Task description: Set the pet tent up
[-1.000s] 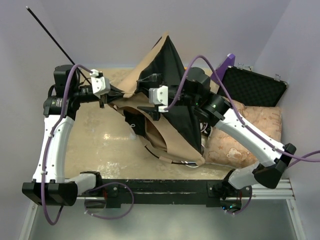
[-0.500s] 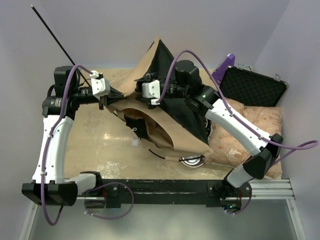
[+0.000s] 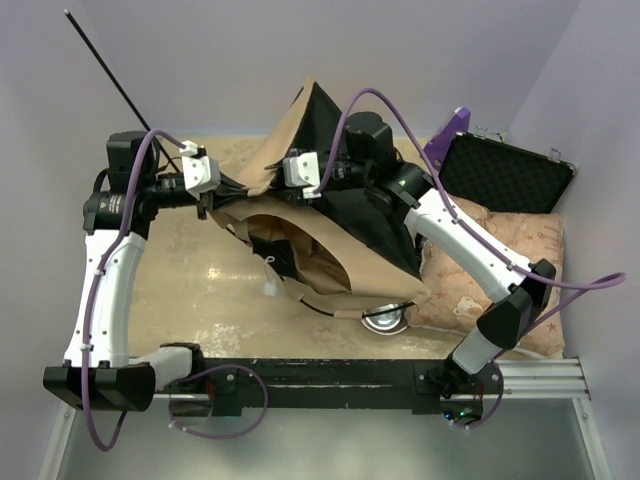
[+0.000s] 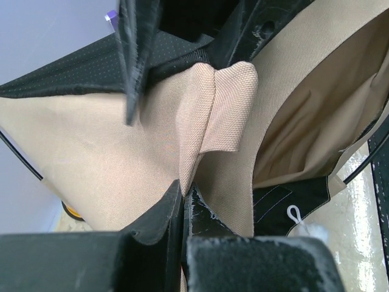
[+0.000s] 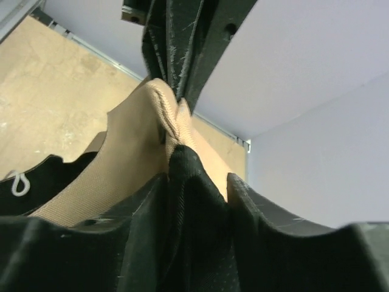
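Note:
The pet tent (image 3: 340, 215) lies half-raised mid-table, tan outside and black inside, its peak pointing to the back wall. A thin black pole (image 3: 110, 75) sticks up at the far left. My left gripper (image 3: 235, 190) is shut on a fold of tan tent fabric (image 4: 228, 109), the fingertips (image 4: 196, 204) pressed together on it. My right gripper (image 3: 268, 185) faces it from the right, close by. A bunched fold of the black lining (image 5: 194, 194) fills the space between the right fingers (image 5: 255, 204). The left gripper's fingers (image 5: 176, 48) show straight ahead of it.
A beige star-patterned cushion (image 3: 500, 250) lies at the right under the tent's edge. An open black case (image 3: 505, 175) stands behind it. A metal bowl (image 3: 385, 320) shows beneath the tent's near edge. A white cord loop (image 3: 270, 290) hangs on the tent's black fabric.
My right arm has swung left along the tent and its jaws have narrowed onto the black lining. The tent's peak shifted left and the metal bowl came into view. The left arm held still.

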You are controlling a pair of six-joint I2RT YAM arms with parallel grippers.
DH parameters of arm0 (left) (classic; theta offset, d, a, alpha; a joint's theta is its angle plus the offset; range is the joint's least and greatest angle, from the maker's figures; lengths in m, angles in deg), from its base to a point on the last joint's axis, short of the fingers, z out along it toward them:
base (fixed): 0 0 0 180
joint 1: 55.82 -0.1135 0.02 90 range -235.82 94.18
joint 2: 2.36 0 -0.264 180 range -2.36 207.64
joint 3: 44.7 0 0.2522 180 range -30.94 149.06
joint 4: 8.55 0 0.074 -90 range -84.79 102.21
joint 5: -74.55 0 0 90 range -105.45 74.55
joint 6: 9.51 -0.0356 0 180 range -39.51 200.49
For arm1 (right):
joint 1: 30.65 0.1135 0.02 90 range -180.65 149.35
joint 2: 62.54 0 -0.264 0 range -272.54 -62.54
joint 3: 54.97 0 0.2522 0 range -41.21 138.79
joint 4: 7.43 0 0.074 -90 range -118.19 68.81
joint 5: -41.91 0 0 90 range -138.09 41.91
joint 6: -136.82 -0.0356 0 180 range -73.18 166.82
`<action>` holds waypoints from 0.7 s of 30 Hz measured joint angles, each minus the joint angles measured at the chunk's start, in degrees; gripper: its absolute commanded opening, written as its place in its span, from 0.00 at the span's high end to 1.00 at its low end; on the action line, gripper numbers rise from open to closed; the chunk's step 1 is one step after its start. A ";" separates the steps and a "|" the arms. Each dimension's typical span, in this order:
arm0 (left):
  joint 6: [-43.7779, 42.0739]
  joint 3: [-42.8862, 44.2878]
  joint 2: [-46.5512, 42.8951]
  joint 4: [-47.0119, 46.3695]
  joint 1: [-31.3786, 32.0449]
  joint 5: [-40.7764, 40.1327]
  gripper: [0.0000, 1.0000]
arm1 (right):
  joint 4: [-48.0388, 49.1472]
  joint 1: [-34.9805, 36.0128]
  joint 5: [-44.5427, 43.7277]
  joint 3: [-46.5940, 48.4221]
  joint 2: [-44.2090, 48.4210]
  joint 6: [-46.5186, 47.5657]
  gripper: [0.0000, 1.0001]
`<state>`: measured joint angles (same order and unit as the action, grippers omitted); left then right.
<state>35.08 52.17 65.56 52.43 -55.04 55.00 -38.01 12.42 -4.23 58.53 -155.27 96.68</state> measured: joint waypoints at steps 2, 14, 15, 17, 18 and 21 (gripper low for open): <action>0.31 0.02 0.11 -0.24 0.00 -0.28 0.98 | -0.46 0.04 0.87 0.13 -0.66 -0.50 0.91; 38.66 -4.70 -8.48 -27.19 -2.40 -10.60 0.18 | 8.07 -1.73 -4.52 -1.27 -2.12 -25.07 1.00; 42.27 -4.61 -9.84 -29.57 -3.56 -12.52 0.17 | 9.05 -2.10 -5.35 -1.77 -2.12 -27.78 1.00; 49.20 -3.32 -11.65 -33.16 -5.18 -16.52 0.15 | 10.60 -2.73 -6.32 -2.27 -2.16 -33.00 1.00; 51.67 -2.45 -11.82 -34.34 -5.73 -17.55 0.17 | 11.43 -3.02 -6.80 -2.40 -2.16 -35.36 1.00; 60.70 1.29 -11.82 -38.47 -9.11 -20.65 0.27 | 13.40 -3.54 -7.13 -2.75 -2.19 -40.98 1.00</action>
<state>95.78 53.46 53.74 13.96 -64.15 34.35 -24.62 8.88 -11.36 55.78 -157.46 55.70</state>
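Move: The right hand points left with its fingers part open around the bunched tan-and-black edge of the tent, which lies between its pads. That same grip spot is about 5 cm to the right, 1 cm ahead and 2 cm above the left hand, still pinching the tan edge. From the right hand, the white cord toggle hangs some 13 cm back, level sideways and 18 cm lower; the tent's arched opening centres about 12 cm back, 6 cm right and 12 cm below. The right fingers pinch shut on the bunched tent edge and the left fingers then open wide and let go of it, a hand-to-hand pass. The left hand pulls away, mostly up some 15 cm and also to the left, its fingers tipping up and swinging counter-clockwise to point more forward. Keeping its pinch, the right hand carries the edge about 4 cm forward while rolling roughly 35 degrees about its pointing direction. ##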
